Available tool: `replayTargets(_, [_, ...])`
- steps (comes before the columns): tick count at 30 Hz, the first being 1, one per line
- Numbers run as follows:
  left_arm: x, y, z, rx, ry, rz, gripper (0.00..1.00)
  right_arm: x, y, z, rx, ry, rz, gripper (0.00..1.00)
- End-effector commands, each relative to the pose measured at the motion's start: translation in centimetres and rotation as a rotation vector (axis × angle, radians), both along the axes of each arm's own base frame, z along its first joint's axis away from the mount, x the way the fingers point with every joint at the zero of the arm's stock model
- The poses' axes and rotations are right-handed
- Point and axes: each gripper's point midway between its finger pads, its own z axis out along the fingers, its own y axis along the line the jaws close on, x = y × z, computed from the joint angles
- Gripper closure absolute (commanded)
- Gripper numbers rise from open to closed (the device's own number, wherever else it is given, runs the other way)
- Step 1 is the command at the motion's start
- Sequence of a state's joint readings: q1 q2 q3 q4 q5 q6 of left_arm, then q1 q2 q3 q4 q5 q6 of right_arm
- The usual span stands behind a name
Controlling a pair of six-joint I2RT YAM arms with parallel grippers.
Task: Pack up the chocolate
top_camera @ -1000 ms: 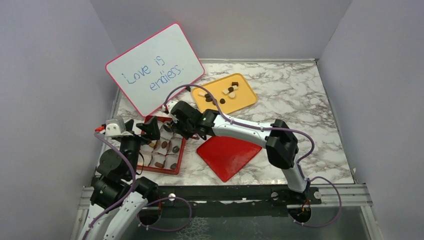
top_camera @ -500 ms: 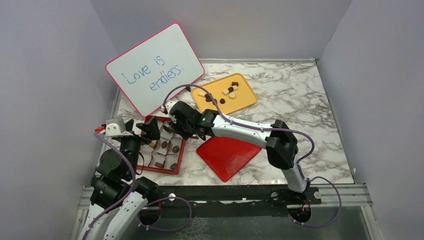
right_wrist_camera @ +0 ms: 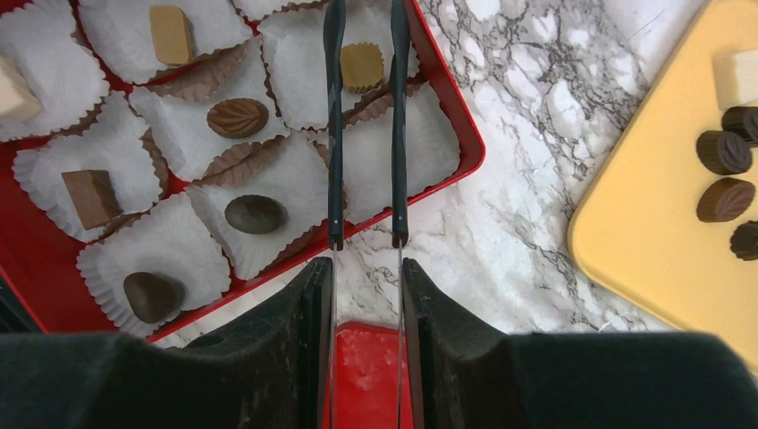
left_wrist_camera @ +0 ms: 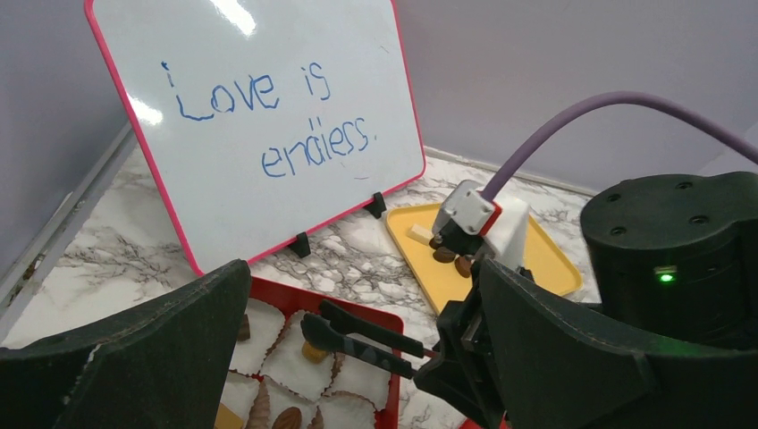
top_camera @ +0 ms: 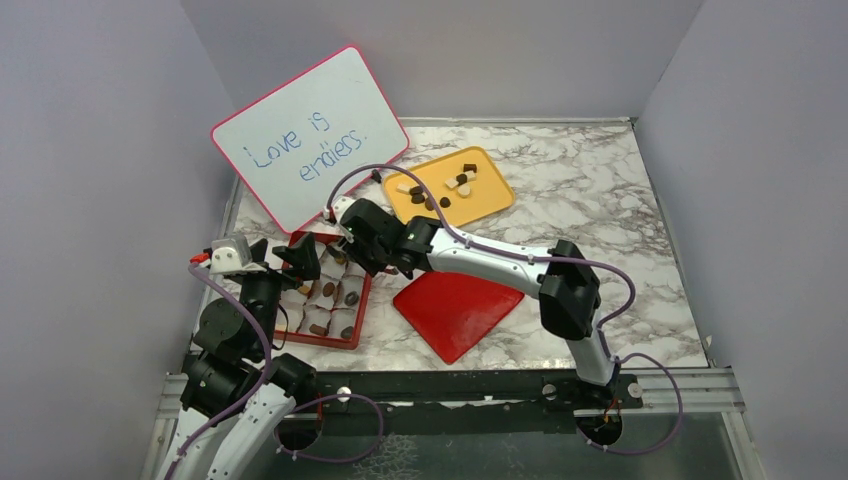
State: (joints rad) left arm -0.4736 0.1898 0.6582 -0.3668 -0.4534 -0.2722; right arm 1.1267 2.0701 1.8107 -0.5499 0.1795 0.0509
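The chocolate lies in two places. Several pieces point(top_camera: 445, 186) rest on the yellow tray point(top_camera: 490, 200), and others sit in white paper cups in the red box point(right_wrist_camera: 465, 161). My right gripper point(right_wrist_camera: 366, 268) is shut on black tongs point(right_wrist_camera: 335, 134). The tong tips stand slightly apart on either side of a tan square chocolate point(right_wrist_camera: 362, 67) that rests in a cup at the box's far corner. The left wrist view shows the same tongs point(left_wrist_camera: 375, 344) above that piece point(left_wrist_camera: 313, 351). My left gripper point(left_wrist_camera: 362, 277) hangs wide open beside the box, holding nothing.
A red lid point(top_camera: 455, 310) lies on the marble right of the box. A pink-framed whiteboard point(top_camera: 310, 135) stands propped behind the box. Grey walls close in the table on three sides. The right arm point(top_camera: 500, 262) reaches across above the lid.
The right wrist has stayed almost in place over the box's far corner. The left arm has not moved.
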Motion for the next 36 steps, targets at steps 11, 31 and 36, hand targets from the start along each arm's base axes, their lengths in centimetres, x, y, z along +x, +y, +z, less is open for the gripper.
replayTargets(11, [0.2,-0.4,0.0,-0.001,-0.007,-0.014,0.01,1.1,-3.9,8.2,0.115,-0.172,-0.078,0.64])
replayTargets(31, [2.3,-3.8,-2.8,0.084,0.122,-0.145,0.01,9.8,-18.0,5.5,-0.001,-0.173,-0.45,0.64])
replayTargets(36, [2.5,-4.1,-3.1,0.095,0.136,-0.156,0.01,11.9,-21.7,4.2,-0.034,-0.154,-0.545,0.64])
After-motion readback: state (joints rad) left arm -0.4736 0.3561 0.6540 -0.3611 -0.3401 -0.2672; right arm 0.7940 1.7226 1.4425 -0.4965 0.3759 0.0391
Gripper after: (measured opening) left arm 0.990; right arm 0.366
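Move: The right hand holds the open, empty tongs. The yellow tray with the remaining chocolates lies about 22 cm ahead of this hand and 16 cm to its right, some 12 cm lower. The red chocolate box is centred some 14 cm to the hand's left and 1 cm back, the red board about 17 cm to its right and 4 cm back, both also some 12 cm below. From the left hand, the yellow tray lies roughly 27 cm ahead, 31 cm right and 30 cm down. Straight up first, the right hand raises the open tongs some 6 cm clear of the box, then swings right and forward towards the yellow tray, about 20 cm right and 10 cm forward in all, turning some 25 degrees clockwise and sinking about 3 cm at the end; the tongs keep their gap. The left hand, empty and open, late eases right, down and forward, about 3 cm each way, tipping slightly down. ##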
